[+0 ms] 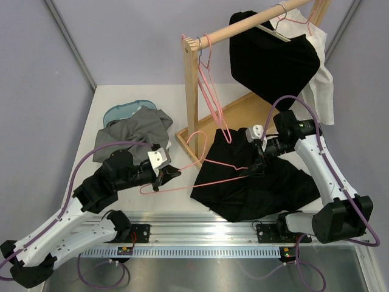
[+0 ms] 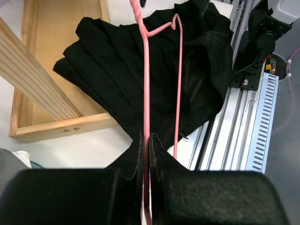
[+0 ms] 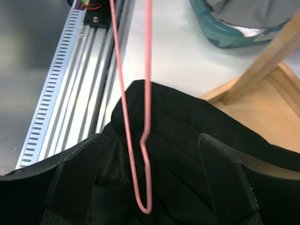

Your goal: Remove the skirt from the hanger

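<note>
The black skirt [image 1: 261, 185] lies crumpled on the table near the front edge. A pink wire hanger [image 1: 209, 163] stretches across it, with its right end over the cloth. My left gripper [image 1: 169, 174] is shut on the hanger's left part; in the left wrist view [image 2: 146, 140] the jaws pinch the pink wire [image 2: 146, 84], and the skirt [image 2: 117, 65] lies beyond. My right gripper [image 1: 261, 162] hangs open over the skirt. In the right wrist view [image 3: 149, 138] the hanger's end loop [image 3: 146, 197] sits between the wide-apart fingers [image 3: 77, 173], above the skirt [image 3: 187, 140], and nothing is gripped.
A wooden rack [image 1: 191, 79] on a tray base [image 1: 243, 112] carries a spare pink hanger [image 1: 209, 79], a black garment [image 1: 273, 61] and a white one [image 1: 322, 79]. A grey cloth [image 1: 137, 131] lies over a teal basin [image 1: 118, 112]. A metal rail [image 1: 200, 234] runs along the front edge.
</note>
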You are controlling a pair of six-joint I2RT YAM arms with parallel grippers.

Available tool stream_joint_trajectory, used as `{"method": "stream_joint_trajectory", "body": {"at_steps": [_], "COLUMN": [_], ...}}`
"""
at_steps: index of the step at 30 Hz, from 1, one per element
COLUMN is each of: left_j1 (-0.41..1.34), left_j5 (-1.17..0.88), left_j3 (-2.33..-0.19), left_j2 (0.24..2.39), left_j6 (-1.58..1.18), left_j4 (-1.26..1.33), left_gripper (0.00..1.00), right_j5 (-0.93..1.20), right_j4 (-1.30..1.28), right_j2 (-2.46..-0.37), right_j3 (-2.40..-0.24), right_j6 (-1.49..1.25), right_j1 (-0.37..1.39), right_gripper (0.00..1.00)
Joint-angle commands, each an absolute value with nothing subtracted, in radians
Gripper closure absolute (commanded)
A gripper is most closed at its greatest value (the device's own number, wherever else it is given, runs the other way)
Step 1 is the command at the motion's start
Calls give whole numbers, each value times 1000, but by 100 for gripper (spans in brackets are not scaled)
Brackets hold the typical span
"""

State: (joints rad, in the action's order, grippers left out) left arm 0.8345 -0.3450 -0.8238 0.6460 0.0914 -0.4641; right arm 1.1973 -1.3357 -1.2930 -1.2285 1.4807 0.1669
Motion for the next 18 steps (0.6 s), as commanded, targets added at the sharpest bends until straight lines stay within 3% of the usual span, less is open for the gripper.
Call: {"method": "stream_joint_trajectory", "body": {"at_steps": [1, 6, 10, 11, 13, 14, 18], "left_j1": [830, 827, 821, 821, 819, 818, 818], "left_j5": [-380, -376, -379, -380, -383, -385, -390], "left_j3": [-830, -816, -798, -789, -775, -767, -706], "left_j2": [653, 650, 646, 644, 644, 646, 634], "left_j6": [80, 71, 57, 48, 37, 26, 5], "left_j4": [-348, -318, -275, -265, -241, -233, -193], "left_gripper": [100, 100, 100, 100, 100, 100, 100], "right_j5": [1207, 1190, 1177, 1175, 1170, 1169, 1146], "right_j4": [-1557, -1503, -1456, -1448, -1433, -1427, -1420], "right_j2": [-1296, -1284, -1276, -1276, -1279, -1278, -1285], "right_j3": [-1195, -1138, -1126, -1126, -1137, -1141, -1178], "right_j6": [1508, 1459, 1408, 1391, 1378, 1359, 1330], "right_j1": [212, 238, 252, 253, 255, 255, 255], "right_gripper": [12, 24, 41, 52, 65, 78, 100]}}
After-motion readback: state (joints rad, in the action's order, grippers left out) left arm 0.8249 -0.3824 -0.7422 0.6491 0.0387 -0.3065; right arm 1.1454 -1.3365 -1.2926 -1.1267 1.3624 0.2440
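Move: The empty pink hanger's right end hangs about 3 cm back from my right hand and some 4 cm below it, level sideways. The black skirt lies on the table roughly 17 cm below that hand, about 2 cm ahead and 2 cm right. The rack post's foot is some 18 cm ahead and 22 cm left of it, down at table height. From my left hand, the hanger's right end is about 27 cm right, level fore and aft, and perhaps 3 cm lower. I bring my wide-open right hand down and back, about 3 cm each way, onto the hanger's right end, rolling the wrist roughly 10 degrees so its forward side dips. Settled there, I close the fingers almost fully and pinch the hanger's two bars together just inboard of the end. My left hand keeps its grip on the other shoulder, easing about 1.5 cm right. ##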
